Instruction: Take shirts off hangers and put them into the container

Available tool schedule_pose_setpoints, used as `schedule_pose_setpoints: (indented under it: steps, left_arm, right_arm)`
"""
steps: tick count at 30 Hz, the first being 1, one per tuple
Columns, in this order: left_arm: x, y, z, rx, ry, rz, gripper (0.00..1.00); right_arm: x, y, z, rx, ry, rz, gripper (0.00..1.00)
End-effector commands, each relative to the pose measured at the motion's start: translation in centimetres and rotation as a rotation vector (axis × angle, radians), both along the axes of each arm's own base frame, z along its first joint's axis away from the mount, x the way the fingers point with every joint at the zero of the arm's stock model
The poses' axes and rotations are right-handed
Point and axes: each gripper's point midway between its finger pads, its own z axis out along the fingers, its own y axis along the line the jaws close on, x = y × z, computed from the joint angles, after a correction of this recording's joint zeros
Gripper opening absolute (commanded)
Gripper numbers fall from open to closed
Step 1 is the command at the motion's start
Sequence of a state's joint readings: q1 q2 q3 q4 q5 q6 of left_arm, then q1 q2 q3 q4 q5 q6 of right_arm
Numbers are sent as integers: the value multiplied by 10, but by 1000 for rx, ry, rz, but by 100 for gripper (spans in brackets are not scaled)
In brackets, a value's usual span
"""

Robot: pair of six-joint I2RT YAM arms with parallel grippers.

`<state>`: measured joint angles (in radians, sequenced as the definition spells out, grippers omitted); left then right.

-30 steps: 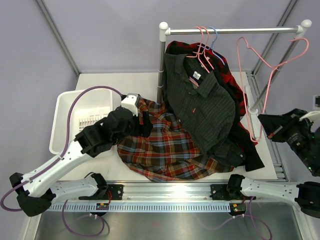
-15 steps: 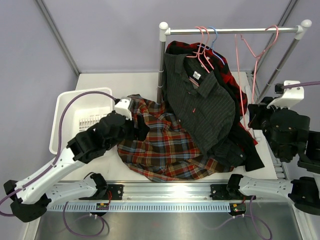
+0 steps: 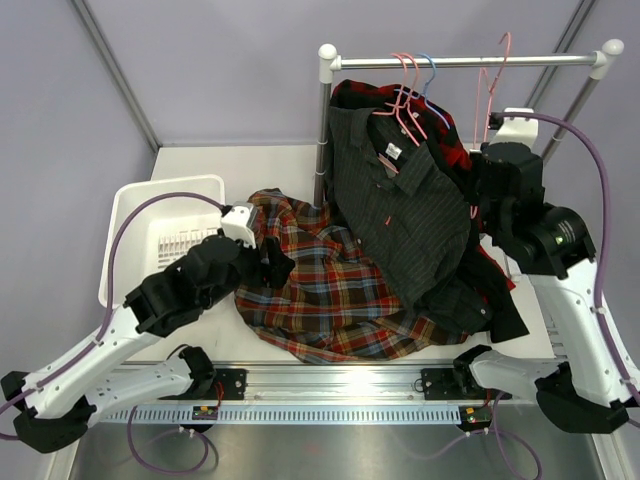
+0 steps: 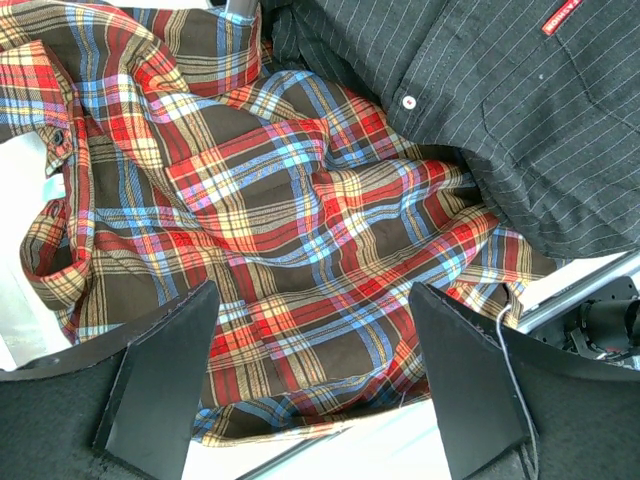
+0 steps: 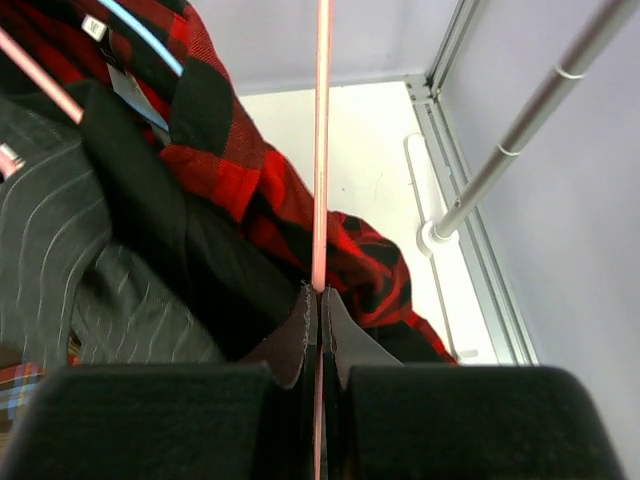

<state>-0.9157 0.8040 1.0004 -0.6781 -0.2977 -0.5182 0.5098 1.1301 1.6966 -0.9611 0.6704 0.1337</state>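
The plaid shirt (image 3: 335, 295) lies crumpled on the table, off any hanger. My left gripper (image 3: 274, 262) hovers over its left edge, open, with only plaid cloth (image 4: 280, 200) between the fingers and nothing gripped (image 4: 315, 290). The charcoal pinstriped shirt (image 3: 400, 200) hangs on a pink hanger, in front of the red-and-black check shirt (image 3: 468, 165) and a black one (image 3: 485, 305). My right gripper (image 3: 484, 158) is shut on the wire of an empty pink hanger (image 3: 492, 80), held up by the rail; the wire (image 5: 320, 150) runs between the closed fingers (image 5: 319, 292). The white container (image 3: 135, 215) stands at the left.
The metal rail (image 3: 520, 61) spans the back on two posts, with pink and blue hanger hooks (image 3: 412, 72) over it. A slanted rail post (image 5: 520, 130) stands right of my right gripper. The hanging shirts' hems (image 3: 450, 300) drape over the plaid shirt.
My right arm swung the empty pink hanger from the far right up and left to the rail. My left arm drew back slightly left over the plaid shirt, still open.
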Motion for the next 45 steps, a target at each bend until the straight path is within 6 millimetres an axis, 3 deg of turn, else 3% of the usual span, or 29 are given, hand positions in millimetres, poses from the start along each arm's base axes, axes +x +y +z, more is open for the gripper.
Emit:
schedule_pose_setpoints:
  steps: [1,7,12,20,23,30,39,45]
  left_arm:
    - [-1,-7,9,-47,-29,-26,82]
    - [1,-12,0,-26,-11,-34,82]
    - [4,-15,-8,-7,7,-33,83]
    - [3,-13,-8,-6,11,-28,83]
    - [3,-14,-8,-9,8,-32,83]
    - [7,-24,-14,-5,15,-52,84]
    - [12,-30,-7,-84,-33,-37,84]
    - [9,-37,-9,-162,-60,-63,84]
  right_arm:
    - [16,0,14,42,-46,50,0]
    - [24,-14,-1,50,-2,-2,0]
    - [24,-39,-12,60,30,-77,0]
    - [22,-45,-28,72,114,-68,0]
    - [14,-46,-24,56,132,-55,0]
    - [-5,-59,14,15,94,-85,0]
    - [1,-70,8,-55,132,-134,0]
    - [4,-86,31,-132,98,-201,0]
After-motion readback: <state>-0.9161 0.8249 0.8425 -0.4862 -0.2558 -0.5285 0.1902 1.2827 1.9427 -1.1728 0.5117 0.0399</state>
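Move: The bare right-hand stretch of the rail, where the empty pink hanger is being taken, lies roughly 17 cm above the right hand, 5 cm ahead and 8 cm to its right. On the rail, the blue hanger is some 12 cm left, 5 cm ahead and 14 cm up; the red-and-black shirt hangs about 7 cm left, 4 cm ahead and 10 cm below. The plaid shirt's middle lies about 10 cm right of the left hand, 4 cm ahead and 15 cm below. The empty pink hanger, still pinched in the shut right fingers, goes about 7 cm right along the rail towards its right post: first right with a short push forward and a dip, then drawn back and lifted about 3 cm, and at last farther right and slightly down and forward, the hand tipping down some 10 degrees. The left hand, still open, sinks about 3.5 cm and edges right towards the plaid shirt. ##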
